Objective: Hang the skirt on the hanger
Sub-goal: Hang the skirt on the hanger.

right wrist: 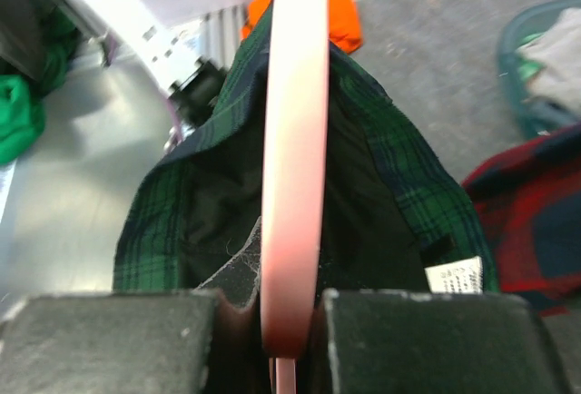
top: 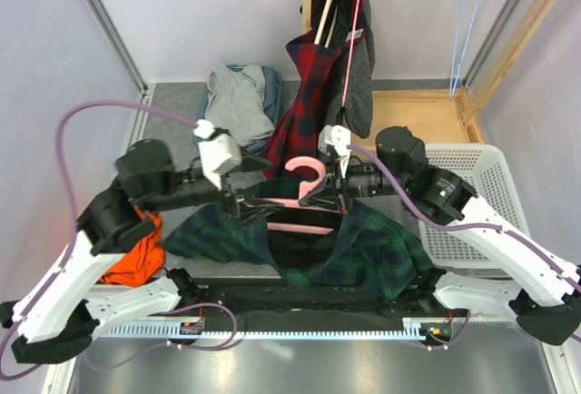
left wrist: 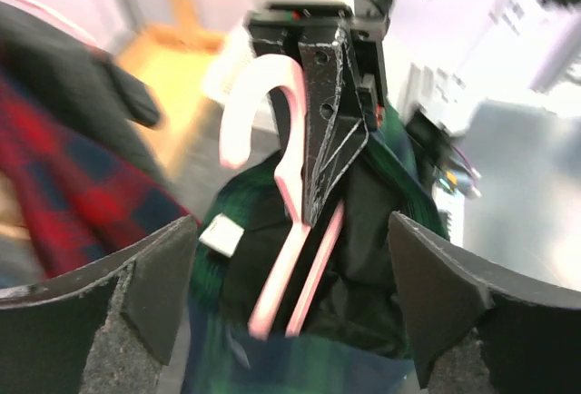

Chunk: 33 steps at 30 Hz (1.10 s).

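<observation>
The pink hanger (top: 304, 201) is held level above the table, its hook (top: 307, 174) pointing away from me. My right gripper (top: 334, 190) is shut on the hanger's neck; in the right wrist view the pink bar (right wrist: 293, 158) is pinched between the two black fingers (right wrist: 292, 326). The green plaid skirt (top: 368, 253) hangs around the hanger's lower bar, its black lining showing (right wrist: 363, 221). My left gripper (top: 247, 201) stands open just left of the hanger. In its wrist view the wide-apart pads (left wrist: 290, 308) frame the hanger (left wrist: 290, 231) and skirt (left wrist: 381, 258) without touching them.
A white basket (top: 481, 194) sits at the right, an orange cloth (top: 136, 253) at the left, and a grey garment (top: 238, 99) in a tub behind. Red plaid clothes (top: 313, 94) hang from a wooden rack at the back, with a blue wire hanger (top: 467, 22) beside them.
</observation>
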{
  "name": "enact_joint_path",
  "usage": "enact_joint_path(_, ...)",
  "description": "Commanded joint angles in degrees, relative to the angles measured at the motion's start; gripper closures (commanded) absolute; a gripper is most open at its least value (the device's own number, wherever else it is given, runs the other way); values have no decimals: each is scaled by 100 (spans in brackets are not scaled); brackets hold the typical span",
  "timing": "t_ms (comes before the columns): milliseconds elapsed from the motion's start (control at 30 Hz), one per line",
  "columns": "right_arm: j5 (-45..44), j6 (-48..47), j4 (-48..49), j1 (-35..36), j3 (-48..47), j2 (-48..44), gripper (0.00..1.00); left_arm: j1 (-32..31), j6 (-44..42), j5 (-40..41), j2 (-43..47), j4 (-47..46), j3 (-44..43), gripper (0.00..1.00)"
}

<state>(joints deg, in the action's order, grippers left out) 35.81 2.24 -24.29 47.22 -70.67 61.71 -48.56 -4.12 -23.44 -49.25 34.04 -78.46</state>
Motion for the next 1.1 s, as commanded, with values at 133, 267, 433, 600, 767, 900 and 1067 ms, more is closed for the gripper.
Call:
enact_joint_path(133,479,-338,-32,261,-333,-98,100,13,-309,-1041,-822,770,260,37)
enact_joint_path(267,672,-426,-75,296,-237,-194,100,13,-519,-1214,-928,1182,357,44)
enact_joint_path(433,664,-444,-93,305,-184,-221,100,13,-783,-1989,-937,1316,585,50)
enact_joint_path(600,725,-435,-84,314,-184,-212,100,13,-748,-1578,-1060,1342,647,80)
enact_joint_path(767,717,-444,-75,314,-113,-256,100,-5,-809,-1163,-1183,1333,691,98)
enact_joint_path(900,453,-558,-268,314,36,-379,59,-40,-985,-1048,-1017,1316,779,98)
enact_joint_path(1067,305,-1006,-857,323,457,-738,29,-66,-1100,-1434,-489,1359,867,98)
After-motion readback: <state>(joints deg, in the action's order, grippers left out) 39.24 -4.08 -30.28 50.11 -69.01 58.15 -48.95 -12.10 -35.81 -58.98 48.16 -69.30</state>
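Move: The pink hanger's bar, just left of the neck, lies about 12 cm below the open left hand, 3 cm to its right and 2 cm ahead. The hook stands some 6 cm ahead, 9 cm right and 9 cm below that hand; the green skirt's waist opening is about 4 cm back, 8 cm right and 18 cm below. The right hand already grips the bar right of the neck; the left gripper hovers about 12 cm left of it, 12 cm above and 1 cm back. The left fingers pinch the hanger's bar left of the neck: that hand drops about 15 cm, drifting slightly back and right, tips its fingers about 20 degrees further down with a small clockwise turn, and shuts. The right hand, keeping its grip, draws the hanger back 3 to 4 cm with a slight counter-clockwise turn and, once the left has closed, opens and lets go. ##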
